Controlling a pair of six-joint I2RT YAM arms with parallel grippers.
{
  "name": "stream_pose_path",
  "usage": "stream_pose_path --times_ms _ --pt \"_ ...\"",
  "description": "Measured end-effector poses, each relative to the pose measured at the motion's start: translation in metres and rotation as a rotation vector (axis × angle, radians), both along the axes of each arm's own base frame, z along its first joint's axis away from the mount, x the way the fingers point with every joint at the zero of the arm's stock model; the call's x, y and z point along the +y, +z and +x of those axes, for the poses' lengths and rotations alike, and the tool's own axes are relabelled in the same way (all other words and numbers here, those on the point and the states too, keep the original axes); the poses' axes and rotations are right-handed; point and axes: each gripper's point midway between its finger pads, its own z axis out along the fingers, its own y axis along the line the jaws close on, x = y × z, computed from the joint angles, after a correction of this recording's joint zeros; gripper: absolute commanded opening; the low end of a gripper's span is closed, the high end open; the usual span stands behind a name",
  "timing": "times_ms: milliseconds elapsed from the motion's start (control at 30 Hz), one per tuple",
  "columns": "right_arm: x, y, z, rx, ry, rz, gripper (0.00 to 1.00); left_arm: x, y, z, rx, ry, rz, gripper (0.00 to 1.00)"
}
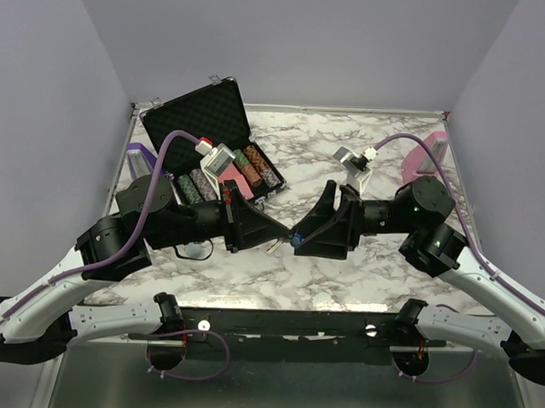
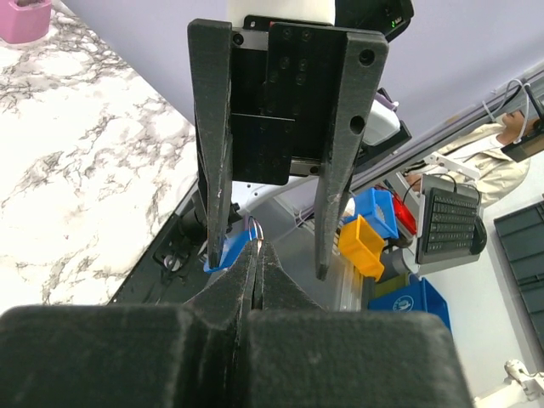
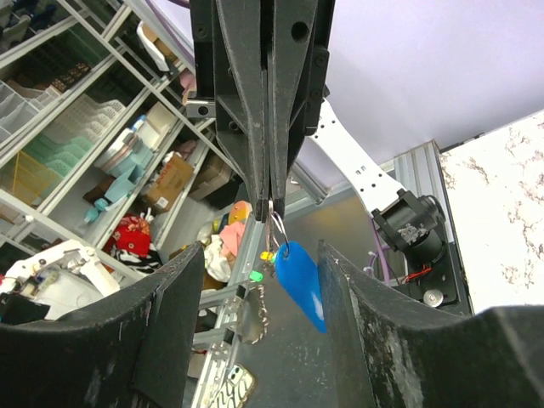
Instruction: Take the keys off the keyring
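My left gripper (image 1: 287, 233) is shut on the thin metal ring of the keyring (image 3: 276, 225) and holds it above the middle of the table. In the left wrist view its fingers (image 2: 257, 248) are pressed together on the ring. The blue oval tag (image 3: 302, 285) hangs from the ring, and the small key (image 3: 255, 310) dangles beside it. The key also shows in the top view (image 1: 273, 247). My right gripper (image 1: 300, 243) is open. It faces the left gripper, its fingers (image 3: 262, 246) on either side of the tag and key, touching neither.
An open black poker chip case (image 1: 211, 157) with rows of striped chips stands at the back left of the marble table (image 1: 342, 269). A pink object (image 1: 426, 156) stands at the back right, and a purple one (image 1: 138, 155) at the left edge.
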Motion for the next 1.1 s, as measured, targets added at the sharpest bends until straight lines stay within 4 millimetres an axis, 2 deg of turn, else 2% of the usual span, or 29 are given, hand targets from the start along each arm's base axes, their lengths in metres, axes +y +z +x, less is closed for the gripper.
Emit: stream_pose_path --times_ms 300,867,1100 --pt "0.0013 -0.0014 0.0013 0.006 -0.003 0.006 0.44 0.0016 0.0014 0.0017 -0.003 0.013 -0.005 0.0" --pt "0.0056 -0.004 0.0069 0.015 -0.018 0.0 0.24 0.0012 0.0021 0.0024 -0.005 0.016 -0.01 0.0" --pt "0.0057 -0.0029 0.0069 0.01 -0.018 0.008 0.08 0.0007 0.001 0.0027 -0.005 0.016 -0.011 0.0"
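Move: Just off the right fingertips, the metal ring lies about 1 cm ahead and 1 cm left of the right hand, at its height, its edge gripped in the left hand's shut tips, roughly 1 cm to the right of the left hand point and otherwise level. The blue fob is level between the right fingers, about 1 cm low; the keys are some 4 cm left, 2 cm back and 3 cm below the right hand. Easing about 1 cm diagonally forward and left towards the left fingertips, the right hand steadily narrows its fingers from roughly two-thirds open to nearly shut, around the ring where the blue fob joins. The left hand stays put, still pinching the ring. ##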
